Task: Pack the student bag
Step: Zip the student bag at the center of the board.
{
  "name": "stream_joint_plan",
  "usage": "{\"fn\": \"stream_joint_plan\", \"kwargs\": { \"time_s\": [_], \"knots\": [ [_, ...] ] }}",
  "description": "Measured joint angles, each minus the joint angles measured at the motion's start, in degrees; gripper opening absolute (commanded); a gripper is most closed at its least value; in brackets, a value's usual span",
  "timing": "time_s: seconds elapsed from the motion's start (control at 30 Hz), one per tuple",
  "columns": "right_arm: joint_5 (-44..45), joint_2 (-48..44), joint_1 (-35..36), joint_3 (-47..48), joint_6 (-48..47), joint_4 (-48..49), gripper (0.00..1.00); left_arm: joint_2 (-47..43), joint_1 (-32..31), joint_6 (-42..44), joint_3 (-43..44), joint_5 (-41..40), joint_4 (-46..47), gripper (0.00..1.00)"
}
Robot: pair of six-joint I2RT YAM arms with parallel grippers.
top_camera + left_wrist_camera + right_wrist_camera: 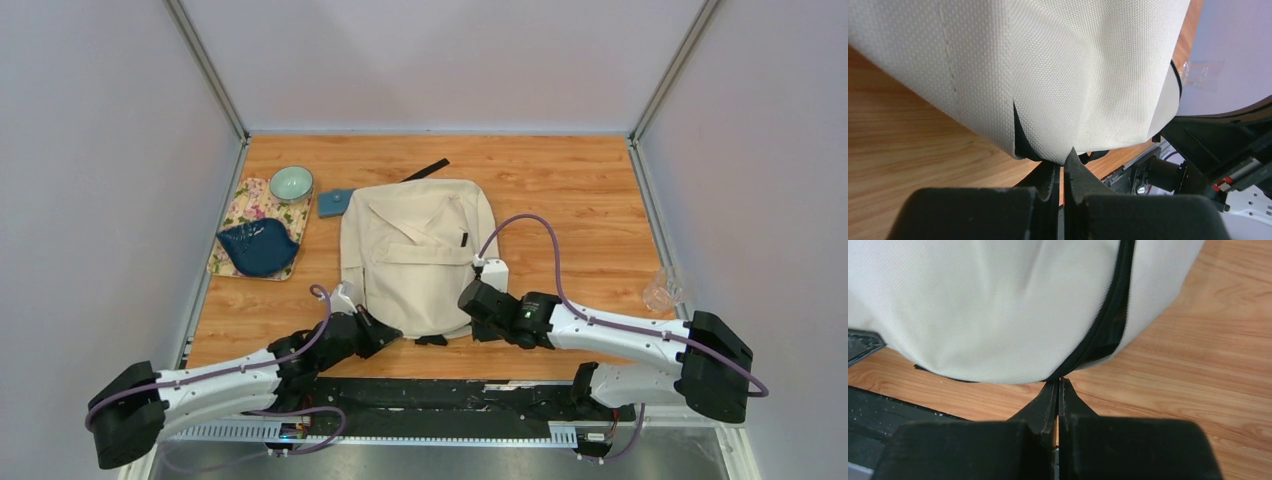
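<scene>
The student bag (418, 255), a large cream fabric backpack with a front flap, lies flat mid-table. My left gripper (385, 333) is at its near left corner. In the left wrist view the gripper (1064, 159) is shut, with a fold of the bag's cream cloth (1048, 75) nipped between the tips. My right gripper (470, 298) is at the bag's near right edge. In the right wrist view the gripper (1059, 381) is shut, its tips meeting the black zipper line (1108, 325) at the bag's lowest edge (998, 310).
A small blue pouch (335, 203) lies by the bag's far left corner. Left of it, a floral mat (250, 205) carries a green bowl (291, 183) and a dark blue dish (258, 248). A black strip (425, 170) lies behind the bag. A clear cup (662, 290) stands by the right wall.
</scene>
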Motion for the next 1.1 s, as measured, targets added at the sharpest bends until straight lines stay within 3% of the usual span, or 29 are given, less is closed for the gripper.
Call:
{"fn": "stream_joint_plan", "kwargs": {
  "time_s": [0.27, 0.43, 0.47, 0.53, 0.57, 0.67, 0.9, 1.1],
  "knots": [
    [-0.2, -0.5, -6.0, 0.1, -2.4, -0.4, 0.0, -18.7, 0.6, 1.9, 0.0, -4.0, -17.9, 0.0],
    [-0.5, -1.4, -8.3, 0.1, -3.9, -0.5, 0.0, -25.9, 0.6, 3.1, 0.2, -4.7, -20.5, 0.0],
    [-0.6, -1.4, -8.3, 0.1, -4.0, -0.5, 0.0, -26.9, 0.6, 3.4, 0.3, -4.8, -20.7, 0.14],
    [-0.8, -1.4, -8.4, 0.1, -4.3, -0.5, 0.0, -28.2, 0.6, 4.6, 0.3, -5.1, -21.0, 0.32],
    [-0.9, -1.4, -8.4, 0.1, -4.4, -0.5, 0.0, -28.7, 0.6, 5.3, 0.4, -5.2, -21.2, 0.47],
    [-1.4, -1.6, -8.6, 0.1, -4.6, -0.6, 0.0, -29.5, 0.6, 9.2, 0.6, -5.1, -21.7, 0.64],
    [-3.3, -3.6, -8.7, -0.5, -4.5, 0.2, 0.0, -20.7, 0.7, 23.3, 12.0, -8.1, -40.2, 0.66],
    [-4.2, -4.0, -8.9, -0.9, -4.4, 0.4, 0.0, -15.2, -0.1, 35.2, 23.9, -8.9, -41.4, 0.66]
  ]
}}
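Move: The left fingers are shut at the student bag's bottom edge; the bag's middle lies about 16 cm ahead and 4 cm to the right, with the black bottom buckle 6 cm right, 1 cm back and 4 cm lower. The right fingers already hold the zip pull at the lower right corner; the zip's far end is some 14 cm straight ahead, about 1 cm higher, and the buckle 9 cm left, level with it and 5 cm below. The left fingers, still pinching the bag's bottom edge, draw left about 3 cm and rise, then open and come free, swinging farther left with a brief dip before climbing clear, some 9 cm up overall, the wrist rolling its left side up. Keeping hold of the zip pull, the right hand drags forward and right around the corner, roughly 4 cm, then nearly halts, easing slightly back and up. ##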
